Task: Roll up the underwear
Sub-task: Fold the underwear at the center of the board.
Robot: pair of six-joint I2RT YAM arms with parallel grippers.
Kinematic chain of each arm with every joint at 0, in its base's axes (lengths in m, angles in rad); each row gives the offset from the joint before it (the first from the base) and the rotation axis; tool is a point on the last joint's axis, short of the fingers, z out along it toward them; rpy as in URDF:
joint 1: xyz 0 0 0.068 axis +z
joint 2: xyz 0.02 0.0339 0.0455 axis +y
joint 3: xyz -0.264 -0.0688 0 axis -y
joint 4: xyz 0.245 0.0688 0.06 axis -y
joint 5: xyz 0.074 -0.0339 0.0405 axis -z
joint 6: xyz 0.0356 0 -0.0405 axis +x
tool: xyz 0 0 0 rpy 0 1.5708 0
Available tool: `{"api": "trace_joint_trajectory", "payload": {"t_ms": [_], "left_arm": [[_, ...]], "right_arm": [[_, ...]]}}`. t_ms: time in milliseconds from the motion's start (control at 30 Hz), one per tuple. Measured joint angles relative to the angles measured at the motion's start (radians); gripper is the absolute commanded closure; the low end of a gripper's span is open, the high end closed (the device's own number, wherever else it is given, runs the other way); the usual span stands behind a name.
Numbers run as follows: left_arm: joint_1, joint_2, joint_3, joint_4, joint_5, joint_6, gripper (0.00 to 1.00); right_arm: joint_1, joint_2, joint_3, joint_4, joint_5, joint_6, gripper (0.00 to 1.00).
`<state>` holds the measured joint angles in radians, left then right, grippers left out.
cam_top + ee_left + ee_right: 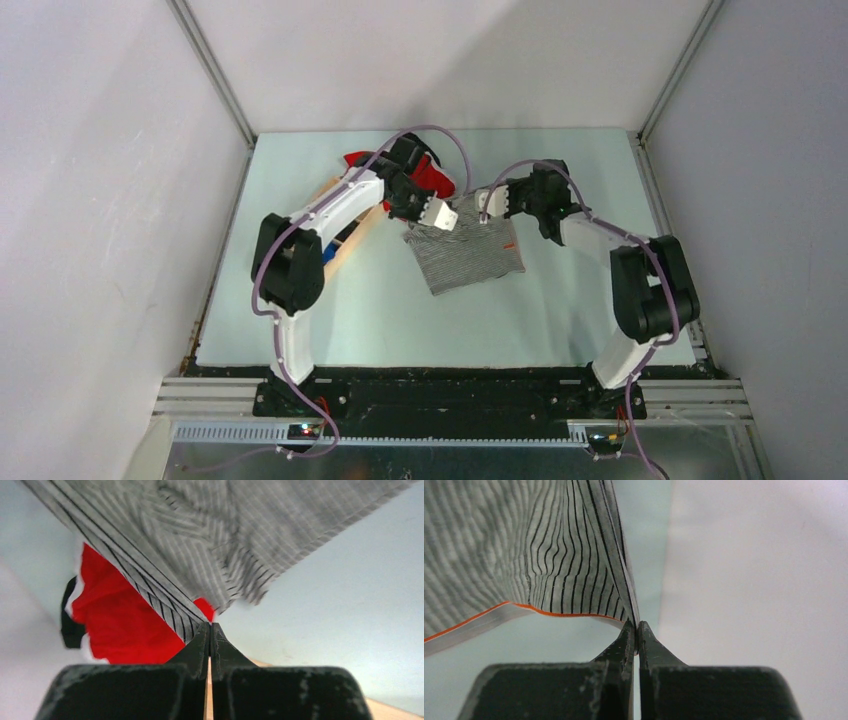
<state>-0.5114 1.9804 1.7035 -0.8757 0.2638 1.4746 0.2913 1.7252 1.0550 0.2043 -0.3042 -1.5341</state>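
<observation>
The underwear (468, 255) is grey-and-white striped fabric with an orange-edged white band, spread in the middle of the table with its far edge raised. My left gripper (447, 219) pinches its far left corner. In the left wrist view the cloth (200, 535) runs down into the shut jaws of that gripper (210, 626). My right gripper (487, 206) holds the far right corner. The right wrist view shows a striped edge (549, 555) caught between the tips of the right gripper (637, 626).
A bright red garment with dark trim (428, 170) lies behind the left gripper, also visible in the left wrist view (120, 620). A wooden frame (350, 240) sits under the left arm. Walls enclose the table on three sides.
</observation>
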Motion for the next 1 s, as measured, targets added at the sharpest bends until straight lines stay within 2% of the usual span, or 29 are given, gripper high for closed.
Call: {"api": "trace_joint_trajectory", "payload": {"t_ms": [267, 367, 533, 1000], "left_arm": [[-0.067, -0.041, -0.065, -0.18, 0.141, -0.06, 1.0], [-0.095, -0.041, -0.083, -0.228, 0.203, -0.103, 1.0], [-0.109, -0.033, -0.084, -0.277, 0.293, -0.175, 1.0], [-0.135, 0.002, -0.167, -0.243, 0.401, -0.309, 1.0]], "right_arm": [[-0.012, -0.193, -0.039, -0.303, -0.105, -0.029, 1.0], [-0.013, -0.268, -0.105, -0.414, -0.132, -0.063, 1.0], [-0.014, -0.293, -0.193, -0.537, -0.138, -0.107, 1.0], [-0.014, -0.306, -0.23, -0.65, -0.13, -0.139, 1.0]]}}
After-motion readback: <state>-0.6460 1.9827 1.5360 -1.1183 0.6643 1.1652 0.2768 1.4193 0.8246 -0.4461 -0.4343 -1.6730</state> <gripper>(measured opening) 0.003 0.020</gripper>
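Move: Both grippers already pinch the underwear's raised far edge. For the left gripper, the near edge's left corner lies about 18 cm back, 5 cm right and 8 cm below. The red garment's middle is some 7 cm ahead and 1 cm left of it, the wooden box 18 cm left and 5 cm back. For the right gripper, the near edge's right corner lies about 20 cm back, 3 cm right and 12 cm below. Draw both grippers back towards the base together, about 17 cm, easing slightly right, to carry the pinched edge over the underwear towards its near edge. Sink the left gently as its fingertips swing back some 40 degrees; keep the right's height at first, then drop it about 8 cm while tipping its fingers down. Keep both grips shut. ##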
